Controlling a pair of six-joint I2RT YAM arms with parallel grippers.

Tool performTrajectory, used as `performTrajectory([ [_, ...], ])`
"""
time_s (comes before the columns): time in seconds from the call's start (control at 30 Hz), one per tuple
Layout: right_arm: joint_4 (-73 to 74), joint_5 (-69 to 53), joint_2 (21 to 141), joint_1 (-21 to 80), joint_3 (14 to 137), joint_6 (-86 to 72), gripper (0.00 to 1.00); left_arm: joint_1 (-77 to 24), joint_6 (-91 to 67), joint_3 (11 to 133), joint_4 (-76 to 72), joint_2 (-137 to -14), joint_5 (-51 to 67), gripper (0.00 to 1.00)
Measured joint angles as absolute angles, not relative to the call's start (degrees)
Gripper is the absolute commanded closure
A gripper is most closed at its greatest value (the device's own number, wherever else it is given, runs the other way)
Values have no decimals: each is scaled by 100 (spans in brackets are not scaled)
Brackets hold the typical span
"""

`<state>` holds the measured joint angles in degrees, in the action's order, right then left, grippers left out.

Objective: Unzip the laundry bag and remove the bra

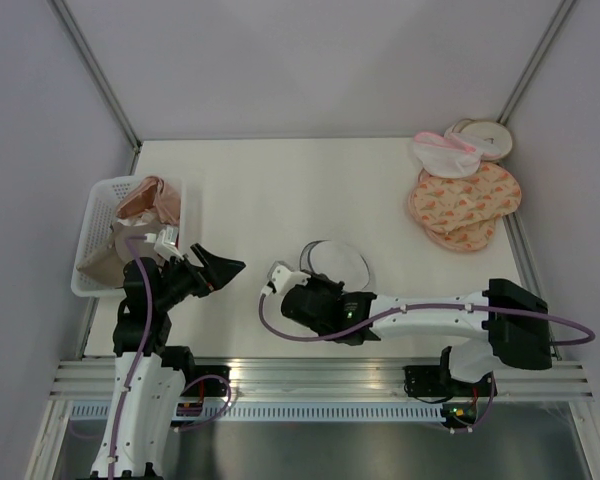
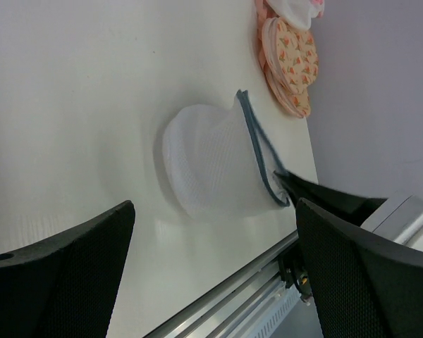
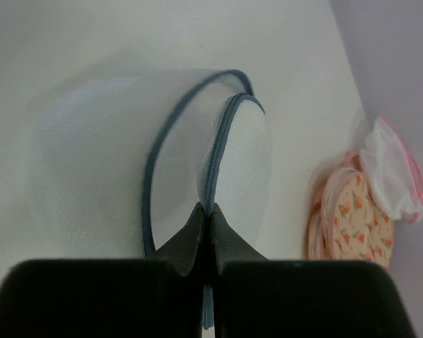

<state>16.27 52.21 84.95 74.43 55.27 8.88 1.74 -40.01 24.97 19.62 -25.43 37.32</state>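
The laundry bag (image 1: 337, 262), a round white mesh drum with dark rims, lies on its side near the table's front centre. My right gripper (image 1: 322, 284) is shut on its blue zipper edge (image 3: 222, 141), with the tips (image 3: 206, 210) pinching the tape. Through the mesh (image 2: 211, 165) the bag looks empty. A taupe bra (image 1: 102, 256) lies in the white basket (image 1: 88, 218) at the left. Just right of that basket, my left gripper (image 1: 226, 268) hangs above the table, open wide and holding nothing (image 2: 215, 211).
A pink-peach garment (image 1: 145, 198) also lies in the basket. Flat peach patterned rounds (image 1: 465, 200) and a white mesh pouch with pink trim (image 1: 445, 155) sit at the back right. An aluminium rail (image 1: 320, 375) runs along the near edge. Walls close in the other three sides.
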Motion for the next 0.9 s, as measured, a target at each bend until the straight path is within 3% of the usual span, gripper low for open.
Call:
performTrajectory([
  [0.1, 1796, 4709, 8711, 7747, 5415, 926, 98, 174, -4001, 2495, 1959, -2545, 3732, 2],
  [0.2, 1892, 4418, 8855, 7891, 5297, 910, 84, 174, -4001, 2493, 1953, -2550, 3745, 0],
  [0.33, 1986, 4438, 8912, 7907, 5293, 821, 52, 174, -4001, 2488, 1879, -2552, 3820, 0],
  [0.37, 2049, 4495, 8912, 7907, 5328, 768, 49, 174, -4001, 2488, 1846, -2552, 3881, 0],
  [0.4, 2137, 4578, 8912, 7907, 5387, 701, 36, 174, -4001, 2488, 1811, -2552, 3940, 0],
  [0.43, 2213, 4663, 8910, 7907, 5468, 589, 3, 174, -4001, 2488, 1778, -2552, 3992, 0],
  [0.9, 2451, 4759, 6873, 7406, 5784, -1540, 2, 99, -4001, 2486, 1553, -2663, 4379, 1],
])
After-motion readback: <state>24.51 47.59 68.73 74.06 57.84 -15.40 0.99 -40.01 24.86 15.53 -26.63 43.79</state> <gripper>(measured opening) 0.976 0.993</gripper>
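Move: The empty laundry bag is already pinched by its zipper rim in the right hand, its middle about 6 cm ahead, 1 cm left and 5 below. Bare table for it lies nearly straight under, some 9 cm down. The white basket is roughly 48 cm left and 12 ahead, the orange bags 36 right and 20 ahead. From the left hand the laundry bag is about 25 cm right and 2 ahead. The laundry bag, still held by its zipper rim, is brought down about 5 cm and drawn back some 4 by the right hand to the table, where the fingers open wide and let go. That hand then rises about 12 cm, clear above the bag, drifting slightly forward and right while its left side rolls up some 30 degrees. ##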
